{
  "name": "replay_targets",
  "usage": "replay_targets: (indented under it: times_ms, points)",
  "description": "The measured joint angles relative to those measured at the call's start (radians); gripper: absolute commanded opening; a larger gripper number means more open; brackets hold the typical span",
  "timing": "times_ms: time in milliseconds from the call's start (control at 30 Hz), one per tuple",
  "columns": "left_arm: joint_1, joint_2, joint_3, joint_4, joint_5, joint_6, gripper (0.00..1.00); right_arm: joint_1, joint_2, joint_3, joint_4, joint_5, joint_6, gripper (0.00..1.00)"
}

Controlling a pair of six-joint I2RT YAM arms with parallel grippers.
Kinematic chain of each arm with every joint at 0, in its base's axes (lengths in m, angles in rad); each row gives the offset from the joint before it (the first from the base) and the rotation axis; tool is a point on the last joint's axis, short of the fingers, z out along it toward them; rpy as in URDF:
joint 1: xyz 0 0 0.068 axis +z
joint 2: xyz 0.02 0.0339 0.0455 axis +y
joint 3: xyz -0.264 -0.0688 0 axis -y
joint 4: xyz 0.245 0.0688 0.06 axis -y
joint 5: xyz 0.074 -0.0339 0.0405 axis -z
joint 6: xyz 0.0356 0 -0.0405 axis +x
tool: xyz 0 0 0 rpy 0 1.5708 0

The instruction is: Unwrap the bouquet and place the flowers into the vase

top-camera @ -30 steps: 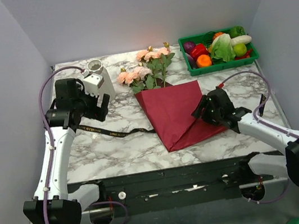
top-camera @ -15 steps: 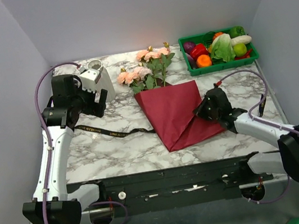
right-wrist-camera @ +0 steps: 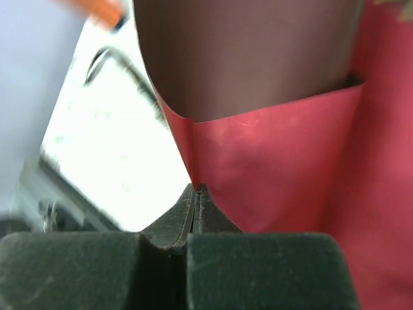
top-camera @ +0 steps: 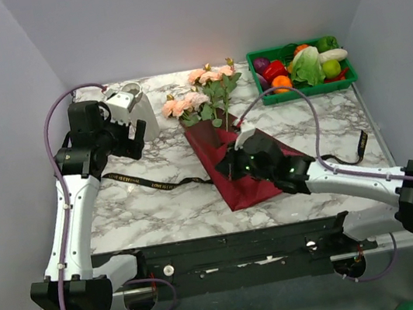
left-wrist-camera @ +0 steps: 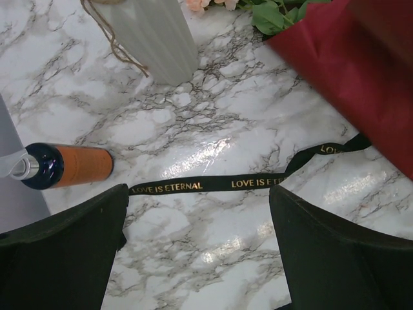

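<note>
The bouquet lies mid-table: peach-pink flowers [top-camera: 199, 97] with green leaves at the far end, their stems on the dark red paper [top-camera: 210, 150]. My right gripper [top-camera: 229, 165] is shut on an edge of that paper [right-wrist-camera: 271, 168], which it holds lifted and folded over to the left; the right wrist view shows the sheet pinched at the tips of my right gripper [right-wrist-camera: 197, 190]. The white ribbed vase [top-camera: 139, 109] stands at the back left. My left gripper [top-camera: 130, 139] hovers open beside it, above the black ribbon [left-wrist-camera: 213, 185], with nothing between the fingers [left-wrist-camera: 64, 258]. The vase's base [left-wrist-camera: 158, 39] shows in the left wrist view.
A green crate [top-camera: 306, 90] of vegetables sits at the back right. An orange bottle [left-wrist-camera: 64, 166] with a dark cap stands on the marble left of the ribbon. The ribbon [top-camera: 156, 183] trails from the paper toward the left arm; another black strip [top-camera: 344, 157] lies at right.
My right gripper closed on the paper's right edge and swept left across the table, folding the sheet over. The left arm rose slightly, still open.
</note>
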Motion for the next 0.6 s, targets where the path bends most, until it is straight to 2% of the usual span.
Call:
replay_targets:
  times_ms: [133, 300, 333, 367, 400, 467, 500, 600]
  points:
    - [0.0, 0.0, 0.0, -0.005, -0.01, 0.0, 0.99, 0.124, 0.104, 0.1, -0.006, -0.024, -0.101, 0.01]
    - [0.0, 0.0, 0.002, -0.009, -0.041, 0.0, 0.99, 0.196, 0.272, 0.249, -0.015, -0.066, -0.175, 0.01]
    - [0.0, 0.0, 0.005, -0.011, -0.054, 0.0, 0.99, 0.211, 0.306, 0.285, -0.028, -0.068, -0.183, 0.07]
    - [0.0, 0.0, 0.012, -0.011, -0.083, -0.003, 0.99, 0.226, 0.339, 0.32, -0.039, -0.071, -0.189, 0.18]
    - [0.0, 0.0, 0.02, -0.011, -0.103, -0.005, 0.99, 0.242, 0.368, 0.352, -0.045, -0.076, -0.194, 0.42]
    - [0.005, 0.001, 0.047, -0.008, -0.157, -0.01, 0.99, 0.275, 0.418, 0.407, -0.063, -0.084, -0.198, 0.54]
    - [0.008, 0.001, 0.057, -0.004, -0.171, -0.01, 0.99, 0.287, 0.434, 0.426, -0.071, -0.092, -0.202, 0.64]
    - [0.016, 0.001, 0.083, 0.006, -0.196, -0.009, 0.99, 0.313, 0.458, 0.47, -0.108, -0.107, -0.212, 0.73]
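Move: The right gripper, already shut on the edge of the burgundy wrapper, is bound for the bare marble to the left of the wrapper's near end: about 16 cm to its left, 8 cm back and some 13 cm below. The left ribbon lies about 22 cm left and 4 cm ahead, 13 cm down; the vase stands about 24 cm left and 22 cm ahead, its middle near hand height. From the left gripper, that bare patch is about 14 cm back, 2 cm right and 23 cm down. Keep the right fingers pinched on the wrapper's edge and sweep it fast about 16 cm to the left, drawing back some 8 cm, at nearly constant height, while the wrist swings roughly 30 degrees counter-clockwise. Over the last part open the fingers and let go of the paper. Meanwhile shift the open, empty left gripper about 4 cm left and 3 cm up. ##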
